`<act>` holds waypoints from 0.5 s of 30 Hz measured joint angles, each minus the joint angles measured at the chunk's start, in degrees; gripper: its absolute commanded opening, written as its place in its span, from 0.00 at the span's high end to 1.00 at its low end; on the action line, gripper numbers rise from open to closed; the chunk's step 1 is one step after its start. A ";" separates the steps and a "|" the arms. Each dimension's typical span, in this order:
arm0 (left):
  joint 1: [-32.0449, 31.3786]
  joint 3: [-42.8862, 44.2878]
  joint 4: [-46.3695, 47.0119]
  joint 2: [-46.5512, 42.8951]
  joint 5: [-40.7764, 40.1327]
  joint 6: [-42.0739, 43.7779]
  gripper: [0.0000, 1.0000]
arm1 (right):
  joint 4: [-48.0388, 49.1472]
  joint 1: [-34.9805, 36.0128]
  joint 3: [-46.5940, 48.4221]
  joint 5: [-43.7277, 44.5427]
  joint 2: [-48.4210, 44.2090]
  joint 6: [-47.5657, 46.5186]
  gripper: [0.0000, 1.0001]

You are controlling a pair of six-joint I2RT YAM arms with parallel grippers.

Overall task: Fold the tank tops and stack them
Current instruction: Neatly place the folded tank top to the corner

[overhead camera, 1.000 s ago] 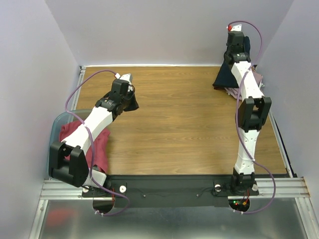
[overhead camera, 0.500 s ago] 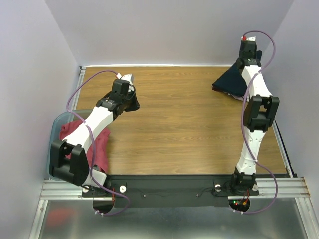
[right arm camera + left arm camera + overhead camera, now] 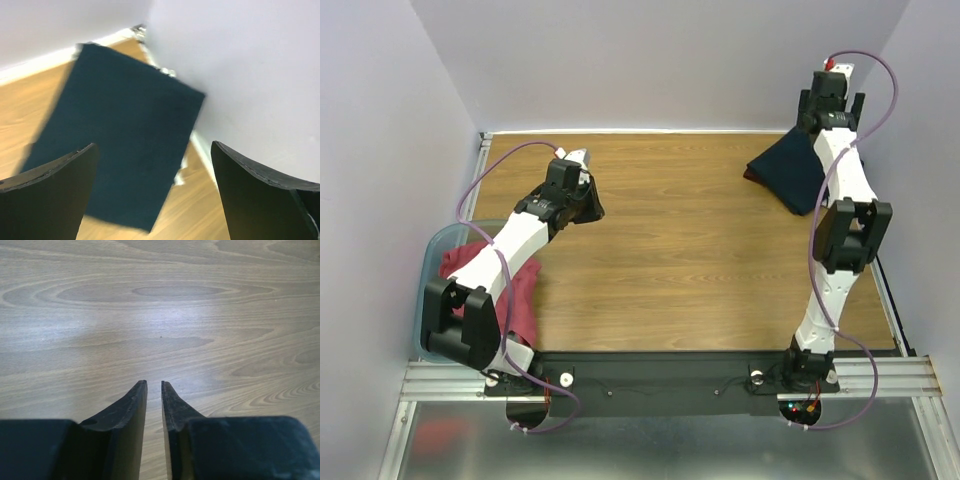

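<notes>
A folded navy tank top (image 3: pixel 788 170) (image 3: pixel 120 130) lies flat at the table's back right, on other tops of which only a maroon edge (image 3: pixel 750 176) and a white scrap (image 3: pixel 180 173) show. My right gripper (image 3: pixel 831 100) (image 3: pixel 155 144) hangs above its far right end, open wide and empty. Red tank tops (image 3: pixel 470 262) spill out of the teal tub (image 3: pixel 432 250) at the left. Over bare wood at the back left, my left gripper (image 3: pixel 588 200) (image 3: pixel 154 382) has its jaws a narrow gap apart with nothing between them.
The side wall (image 3: pixel 240 65) stands right beside the navy stack, and a metal rail (image 3: pixel 885 290) runs along the table's right edge. The wooden table top (image 3: pixel 680 250) stretches between the two arms.
The right arm swung back to the right, letting go of the navy top, which now lies flat. Its jaws opened wide. The left jaws parted a little.
</notes>
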 measured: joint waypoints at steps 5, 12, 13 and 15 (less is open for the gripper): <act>0.00 0.00 0.13 -0.66 0.22 -0.22 0.68 | -0.52 3.54 -6.36 -5.31 -8.41 8.79 0.00; 0.00 -3.87 2.16 -8.17 0.61 -2.25 0.66 | 5.42 25.49 -27.71 -9.09 -21.31 18.93 0.00; 0.00 -5.22 2.78 -9.70 0.61 -2.49 0.66 | 6.23 27.71 -30.38 -9.75 -22.29 19.54 0.00; -0.07 -7.72 3.56 -11.96 0.68 -3.37 0.66 | 8.70 36.15 -40.04 -13.03 -25.18 22.38 0.00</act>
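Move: The right hand, empty and wide open, is above the folded dark tank top, whose middle lies about 7 cm ahead, 2 cm to the right and 21 cm below. The table's far right corner is roughly 17 cm ahead and 8 cm right; a striped garment under the tank top's near right edge is level with the hand and 8 cm right. From the left hand, the tank top is some 29 cm ahead and 54 cm right. Touching nothing, the right hand sweeps quickly left, away from the folded tank top and out over the bare middle of the table, some 35 cm left and 13 cm back. It rises slightly before dipping to end about 5 cm lower, turning roughly 35 degrees counter-clockwise and rolling its left side up, fingers still wide open. The left hand eases about 3 cm up and 3 cm back. ##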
